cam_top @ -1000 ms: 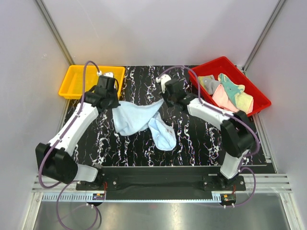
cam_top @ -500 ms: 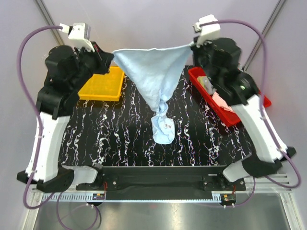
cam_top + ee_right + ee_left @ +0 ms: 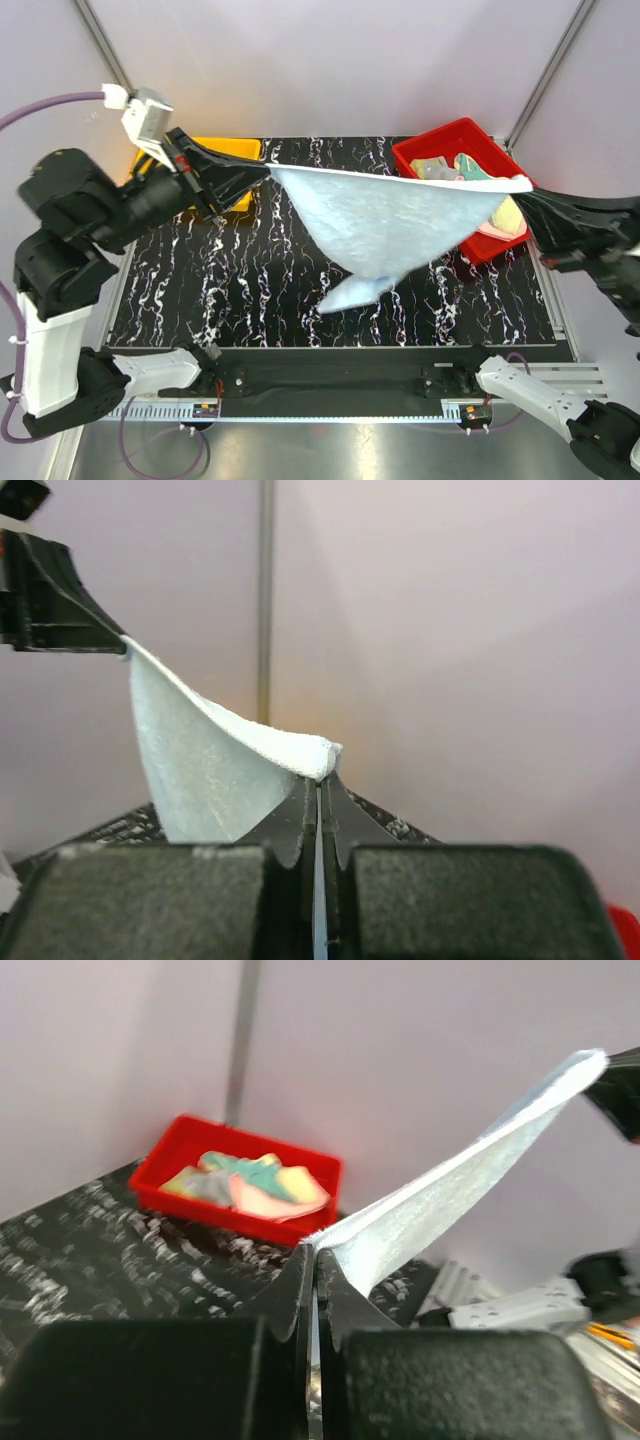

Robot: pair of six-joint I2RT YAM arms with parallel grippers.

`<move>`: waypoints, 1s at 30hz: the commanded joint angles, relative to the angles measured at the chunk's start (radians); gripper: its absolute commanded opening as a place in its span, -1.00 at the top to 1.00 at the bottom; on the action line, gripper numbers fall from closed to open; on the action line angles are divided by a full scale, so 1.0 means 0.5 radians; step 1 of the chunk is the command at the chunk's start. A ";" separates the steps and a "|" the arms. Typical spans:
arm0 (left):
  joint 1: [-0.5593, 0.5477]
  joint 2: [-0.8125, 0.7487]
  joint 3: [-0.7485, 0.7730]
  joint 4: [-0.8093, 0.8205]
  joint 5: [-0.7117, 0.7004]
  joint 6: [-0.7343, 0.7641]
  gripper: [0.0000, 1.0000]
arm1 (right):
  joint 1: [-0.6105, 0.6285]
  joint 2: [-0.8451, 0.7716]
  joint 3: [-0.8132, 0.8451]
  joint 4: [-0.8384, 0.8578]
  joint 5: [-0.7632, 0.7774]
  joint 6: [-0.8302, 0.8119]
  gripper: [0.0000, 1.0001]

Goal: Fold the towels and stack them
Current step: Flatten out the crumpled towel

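A light blue towel [image 3: 385, 222] hangs stretched in the air between both arms, its top edge taut and its lower corner [image 3: 345, 295] trailing near the table. My left gripper [image 3: 262, 170] is shut on the towel's left corner. My right gripper [image 3: 524, 187] is shut on the right corner. In the left wrist view the towel [image 3: 450, 1205] runs up and right from my closed left gripper [image 3: 316, 1257]. In the right wrist view the towel [image 3: 205, 755] sags left from my closed right gripper [image 3: 320, 780]. Several other towels [image 3: 455, 166], pink, yellow, teal and grey, lie in the red bin.
A red bin [image 3: 440, 140] stands at the back right of the black marbled table [image 3: 250, 290]; it shows in the left wrist view as the red bin [image 3: 170, 1160] too. A yellow bin [image 3: 235, 150] sits at the back left, mostly hidden behind my left arm.
Both arms have lifted the light blue towel off the table and then spread wider apart, pulling its top edge taut. The towel's hanging part has opened out and its lower corner has risen.
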 commanded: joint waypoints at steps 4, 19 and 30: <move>-0.008 0.093 0.474 0.086 0.221 -0.174 1.00 | 0.014 0.124 0.071 0.311 -0.289 0.224 1.00; 0.228 0.566 0.637 -0.203 -0.838 0.403 1.00 | 0.011 0.998 0.487 0.490 0.700 -0.377 1.00; 0.289 0.634 0.791 -0.126 -0.863 0.449 1.00 | 0.014 1.263 0.963 0.183 0.660 -0.384 1.00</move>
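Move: My two hands hold the towel's top corners high over the near table, its loose lower end hanging between them. The middle of the open table lies about 20 cm ahead of my left hand, 14 cm to its right and 56 cm below. The yellow bin sits 41 cm ahead and 29 cm left of that hand. From my right hand the table middle is roughly 24 cm ahead, 15 cm left and 58 cm down; the red bin is 42 cm ahead, 19 cm right. Keeping both corners pinched, I first draw back a few centimetres and up, my left hand higher, then swing the towel quickly forward over the table: about 20 cm with my left, sinking some 10, and about 24 cm with my right, which also comes left towards my left hand. Both hands turn inward-pointing fingers to face forward, the left counter-clockwise, the right clockwise, easing to a stop at the end. ##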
